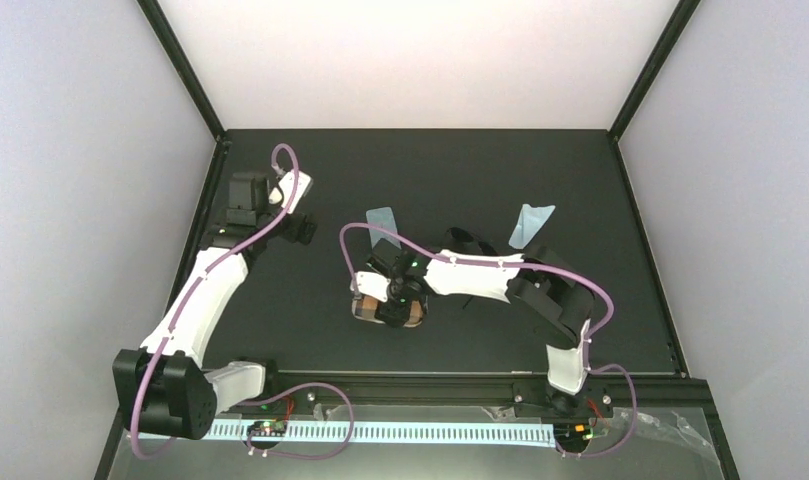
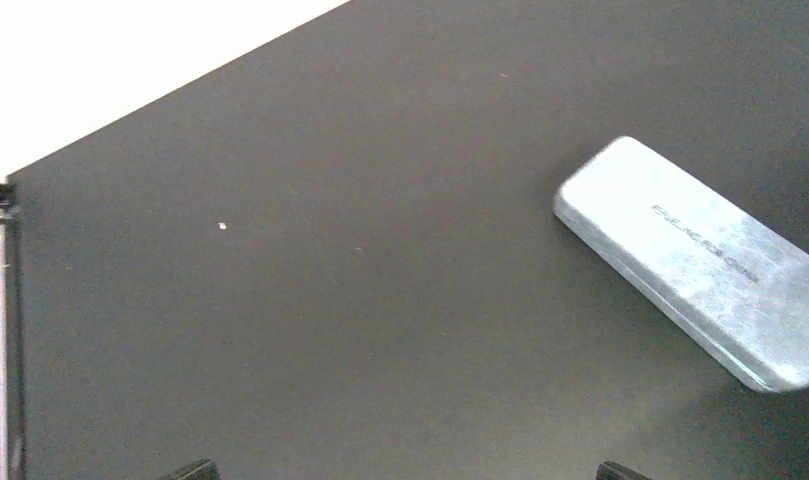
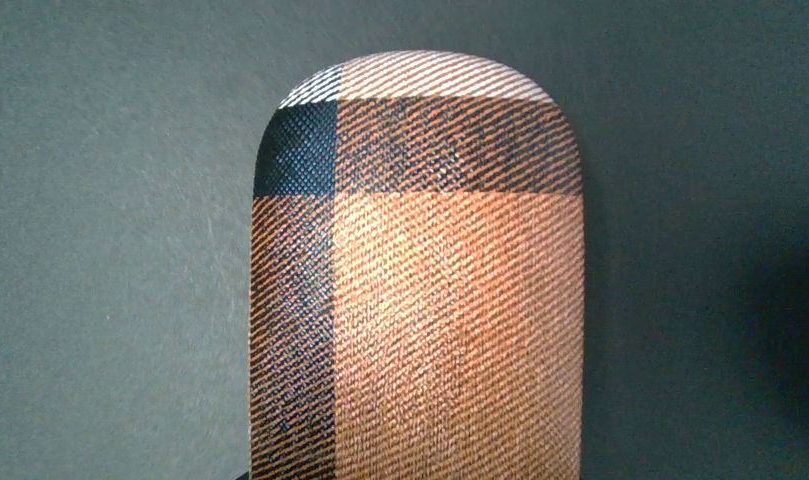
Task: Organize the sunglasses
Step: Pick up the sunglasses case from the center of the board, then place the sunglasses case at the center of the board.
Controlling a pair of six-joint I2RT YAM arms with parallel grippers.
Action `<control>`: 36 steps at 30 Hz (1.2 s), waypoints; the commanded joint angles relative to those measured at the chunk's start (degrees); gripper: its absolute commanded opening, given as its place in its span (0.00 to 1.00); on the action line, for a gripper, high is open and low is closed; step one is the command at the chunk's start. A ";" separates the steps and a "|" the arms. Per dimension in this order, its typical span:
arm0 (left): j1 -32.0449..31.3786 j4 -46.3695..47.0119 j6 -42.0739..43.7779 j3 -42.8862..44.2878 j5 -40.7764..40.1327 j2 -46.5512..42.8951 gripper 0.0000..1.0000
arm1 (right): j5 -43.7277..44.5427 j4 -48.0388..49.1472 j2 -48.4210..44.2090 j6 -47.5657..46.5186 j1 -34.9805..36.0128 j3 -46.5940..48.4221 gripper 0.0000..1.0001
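A dark thin-armed shape, seemingly the black sunglasses, lies on the mat half hidden behind my right forearm. No reddish-brown pair shows in any view. My right gripper hangs straight over a tan plaid case, which fills the right wrist view. Its fingers are hidden there, so I cannot tell how the jaws stand. My left gripper is at the far left of the table, wide open with nothing between its fingertips. A blue-grey case lies ahead of it to the right, apart from it.
One light blue cloth lies on the black mat behind the right arm. The blue-grey case sits near the middle of the mat. The mat's far edge meets a white wall.
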 commanded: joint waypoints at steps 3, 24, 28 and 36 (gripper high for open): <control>2.80 2.04 -3.51 2.13 -3.79 -1.83 0.99 | -0.61 -0.63 4.76 -2.26 0.58 10.96 0.44; 11.79 7.92 -8.61 7.18 10.39 -4.09 0.99 | -3.55 -11.56 22.53 -8.10 0.72 35.96 0.46; 11.79 8.04 -8.13 6.02 10.52 -5.46 0.99 | -3.88 -12.16 21.75 -7.98 0.61 35.30 0.67; 11.80 8.19 -8.09 5.17 11.31 -6.08 0.99 | -6.82 -9.42 17.47 -4.25 0.06 34.33 0.88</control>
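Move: Between the right hand's fingers the closed sunglasses case is already held, its middle about 1 cm below the hand point; the spot it is taken to lies some 10 cm left and 5 cm ahead. From this hand the blue-grey case is about 17 cm ahead and 2 cm left, the dark sunglasses some 12 cm ahead and 17 cm right. From the left hand, the held case lies roughly 16 cm back, 17 cm right and 17 cm below. Keeping its grip, the right hand swings the sunglasses case left by about 10 cm and forward some 5 cm, arching up nearly 5 cm and back down to the board, with a slight counter-clockwise turn; its fingers then open and let go, edging up. The empty left hand draws away from the case, mainly up about 10 cm and also left, fingers staying open. ##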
